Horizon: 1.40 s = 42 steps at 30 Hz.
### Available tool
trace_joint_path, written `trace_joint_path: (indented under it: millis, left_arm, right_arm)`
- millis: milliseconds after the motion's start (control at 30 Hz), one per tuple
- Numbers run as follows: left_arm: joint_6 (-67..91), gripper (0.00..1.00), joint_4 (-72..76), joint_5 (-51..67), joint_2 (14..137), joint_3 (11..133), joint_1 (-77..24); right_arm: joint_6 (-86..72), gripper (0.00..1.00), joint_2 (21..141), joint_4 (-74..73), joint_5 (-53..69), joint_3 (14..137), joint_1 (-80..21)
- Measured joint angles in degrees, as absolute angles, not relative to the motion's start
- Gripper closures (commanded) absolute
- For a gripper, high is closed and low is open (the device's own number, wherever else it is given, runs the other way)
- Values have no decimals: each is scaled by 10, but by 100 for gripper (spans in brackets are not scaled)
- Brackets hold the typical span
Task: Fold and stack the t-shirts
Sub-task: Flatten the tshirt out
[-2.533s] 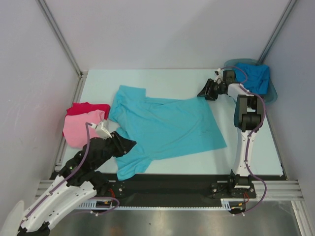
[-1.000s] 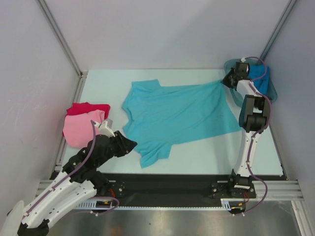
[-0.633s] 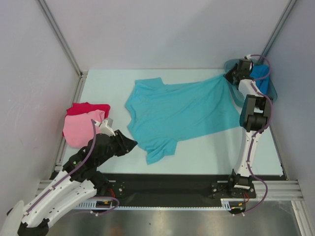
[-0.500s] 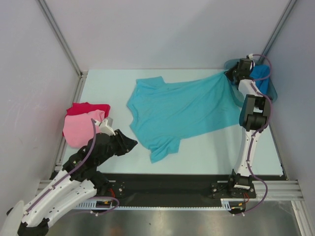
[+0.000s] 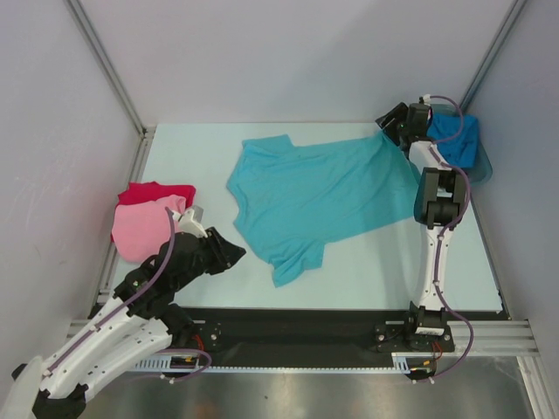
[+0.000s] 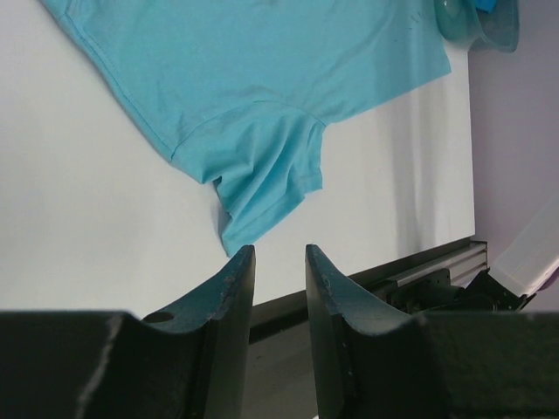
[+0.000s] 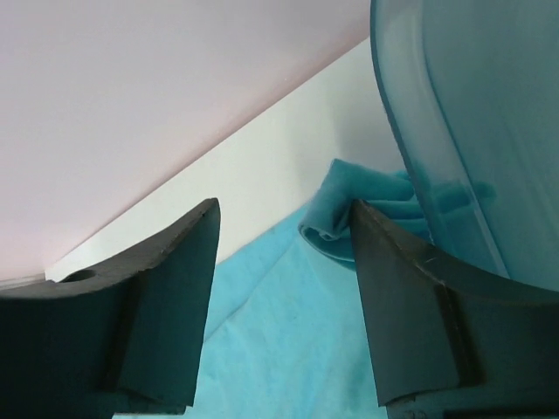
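Observation:
The turquoise t-shirt (image 5: 323,196) lies spread flat mid-table, collar to the left, with its far right corner bunched by the tub. My right gripper (image 5: 389,118) hovers over that corner, open and empty. The right wrist view shows its jaws wide apart (image 7: 284,205) above the turquoise cloth (image 7: 288,349) and its rolled hem corner (image 7: 332,223). My left gripper (image 5: 234,255) sits near the table's front left, jaws slightly apart and empty (image 6: 279,249), just short of the shirt's near sleeve (image 6: 262,183). The pink t-shirt (image 5: 138,231) lies folded on the red one (image 5: 157,192) at the left. The deeper blue t-shirt (image 5: 454,140) lies in the tub.
The teal translucent tub (image 5: 479,166) stands in the far right corner and also shows in the right wrist view (image 7: 472,131). Grey walls close in the back and sides. The black front rail (image 5: 306,319) runs along the near edge.
My right gripper dragged the turquoise shirt to the right, then let go of its corner and swung left off the tub. The left arm has barely moved.

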State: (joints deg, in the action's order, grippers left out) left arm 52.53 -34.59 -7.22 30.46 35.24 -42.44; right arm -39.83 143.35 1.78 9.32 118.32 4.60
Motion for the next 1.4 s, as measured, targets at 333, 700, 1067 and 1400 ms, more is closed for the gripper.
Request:
trace_joint_path:
  millis: [333,700,1067,1400]
  left_arm:
    - [525,64,-321,-70,313,350,-425]
    - [491,62,-165,-58,442,300,-425]
    - [510,62,0,-31,540,162,-441]
    - [511,62,92,-27,599,159,-447]
  right_arm:
    - [-364,32,1316,-55,-18,1129,45]
    - [-406,32,968,-67,-77,782,25]
    - [-465,32,767,-44,-76,491,25]
    - [-470,32,735,-7,-73,420,37]
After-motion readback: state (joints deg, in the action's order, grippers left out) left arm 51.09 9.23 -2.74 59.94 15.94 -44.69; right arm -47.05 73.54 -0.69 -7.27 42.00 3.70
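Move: My right hand, open, is at the t-shirt's far hem corner, which lies about 2 cm to its right, 1 cm ahead and some 6 cm below. The near hem corner, where it heads, is about 32 cm back and 7 cm right, some 9 cm down; the bin stands about 20 cm right and 4 cm back. The near sleeve lies about 5 cm ahead of my left hand, 16 cm right and 17 cm below; the shirt's left edge is some 17 cm straight ahead. I draw my open right hand away from the far hem corner, rising about 13 cm and pulling back some 30 cm over the hem side, then sink most of that height again towards the near hem corner, turning roughly 15 degrees clockwise. Meanwhile my left hand, part-open, lowers about 13 cm, edging right towards the near sleeve, and stays off the cloth. ##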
